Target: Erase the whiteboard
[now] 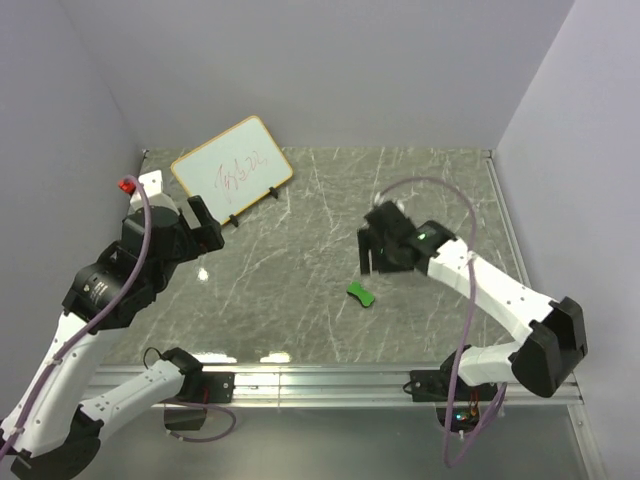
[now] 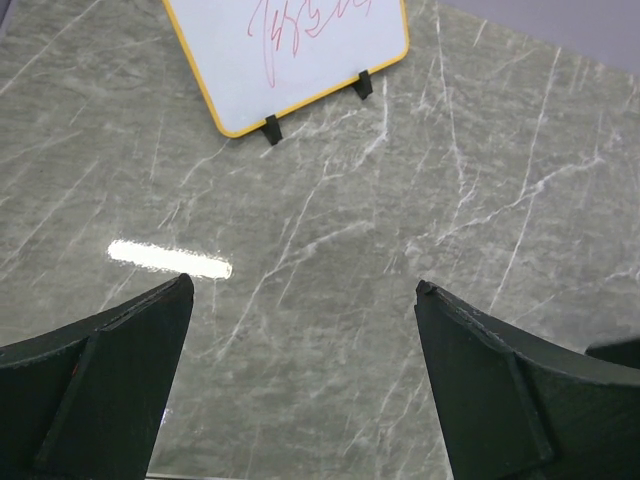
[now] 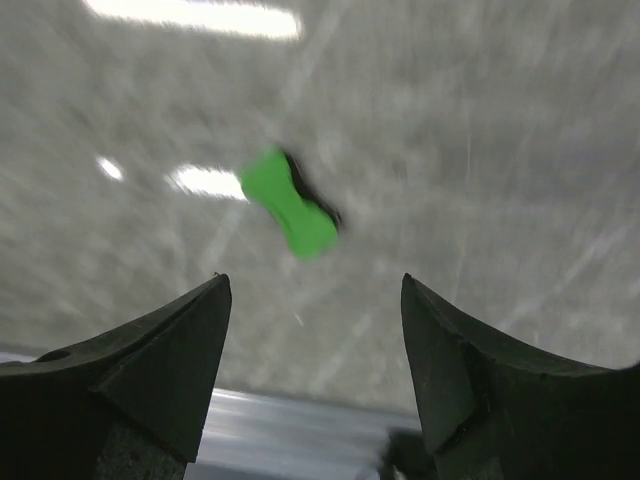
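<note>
The whiteboard (image 1: pixel 232 165) stands tilted on small black feet at the back left, its white face marked with red scribbles; the left wrist view shows its lower part (image 2: pixel 300 60). My left gripper (image 1: pixel 190 225) hovers just in front of it, open, with only bare table between the fingers (image 2: pixel 303 290). A small green bow-shaped eraser (image 1: pixel 361 294) lies flat on the table near the middle. My right gripper (image 1: pixel 375 250) hangs above and slightly behind it, open and holding nothing. In the blurred right wrist view the eraser (image 3: pixel 290 205) lies ahead of the fingertips of the right gripper (image 3: pixel 315 285).
The small white piece with a red tip (image 1: pixel 140 183) at the far left beside the whiteboard is part of my left arm. A metal rail (image 1: pixel 330 380) runs along the near table edge. Pale walls close the table at the back and both sides.
</note>
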Robot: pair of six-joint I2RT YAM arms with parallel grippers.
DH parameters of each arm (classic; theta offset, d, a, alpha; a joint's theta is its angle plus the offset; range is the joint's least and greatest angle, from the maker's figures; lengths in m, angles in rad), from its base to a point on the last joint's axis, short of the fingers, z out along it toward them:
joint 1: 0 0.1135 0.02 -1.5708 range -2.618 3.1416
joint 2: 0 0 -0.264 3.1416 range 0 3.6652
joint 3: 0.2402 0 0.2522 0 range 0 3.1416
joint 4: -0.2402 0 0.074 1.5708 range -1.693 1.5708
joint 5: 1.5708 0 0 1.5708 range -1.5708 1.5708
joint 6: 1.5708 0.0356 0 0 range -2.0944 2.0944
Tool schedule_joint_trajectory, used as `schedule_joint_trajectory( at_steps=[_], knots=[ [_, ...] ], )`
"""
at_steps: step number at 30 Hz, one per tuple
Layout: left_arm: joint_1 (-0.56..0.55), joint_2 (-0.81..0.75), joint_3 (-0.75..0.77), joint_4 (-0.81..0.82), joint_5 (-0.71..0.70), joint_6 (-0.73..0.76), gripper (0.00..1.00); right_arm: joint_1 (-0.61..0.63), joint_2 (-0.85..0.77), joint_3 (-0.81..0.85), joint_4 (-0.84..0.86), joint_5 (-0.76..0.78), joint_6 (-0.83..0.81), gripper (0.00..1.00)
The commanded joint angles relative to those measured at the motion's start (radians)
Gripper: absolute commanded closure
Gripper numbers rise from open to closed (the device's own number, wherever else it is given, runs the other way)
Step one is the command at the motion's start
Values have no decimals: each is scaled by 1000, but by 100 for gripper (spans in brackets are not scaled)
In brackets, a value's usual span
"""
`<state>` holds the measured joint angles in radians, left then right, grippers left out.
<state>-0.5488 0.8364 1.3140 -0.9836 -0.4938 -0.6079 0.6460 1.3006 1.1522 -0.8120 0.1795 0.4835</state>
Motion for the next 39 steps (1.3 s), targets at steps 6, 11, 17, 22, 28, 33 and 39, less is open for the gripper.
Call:
schedule_joint_trajectory(
  at_steps=[6,11,17,22,28,33,39],
  knots=[
    [-3,-11,-18,17,12,16,1,70,29,-158,-23,3,26,23],
    [-3,-22,-19,-6,20,5,1,144,140,-134,74,-15,-25,23],
    [-3,-17,5,-36,15,2,1,172,298,-86,122,8,-48,23],
    [-3,-19,31,-73,1,8,1,169,411,9,131,43,-72,24],
    [-3,-20,57,-105,-19,10,1,169,500,66,128,64,-91,27],
    [-2,-19,71,-128,-43,8,1,170,442,-37,166,37,-62,27],
    [-3,-10,51,-116,-31,-13,1,169,263,-123,226,-25,-101,23]
  ],
)
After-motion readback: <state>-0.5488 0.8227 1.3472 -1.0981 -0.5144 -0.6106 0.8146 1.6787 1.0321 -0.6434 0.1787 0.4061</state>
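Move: The green eraser lies on the table almost under the right hand, some 15 cm below it, about 3 cm to its left and 1 cm back. The whiteboard with the red writing is far beyond, roughly 27 cm ahead of the right hand, 32 cm to its left and 10 cm lower. From the left hand, the eraser is level fore and aft, about 25 cm to the right and 32 cm below. The right hand sinks about 14 cm onto the green eraser, first cutting back some 5 cm as it drops, then swinging left and forward again low over the table, and at the last easing a few centimetres back and to the right. On the way its wrist tips farther down, lowers its left side and turns counter-clockwise, each by some 15 degrees, while the fingers stay about three-quarters open and come to either side of the eraser without closing; whether they touch it can't be seen. ##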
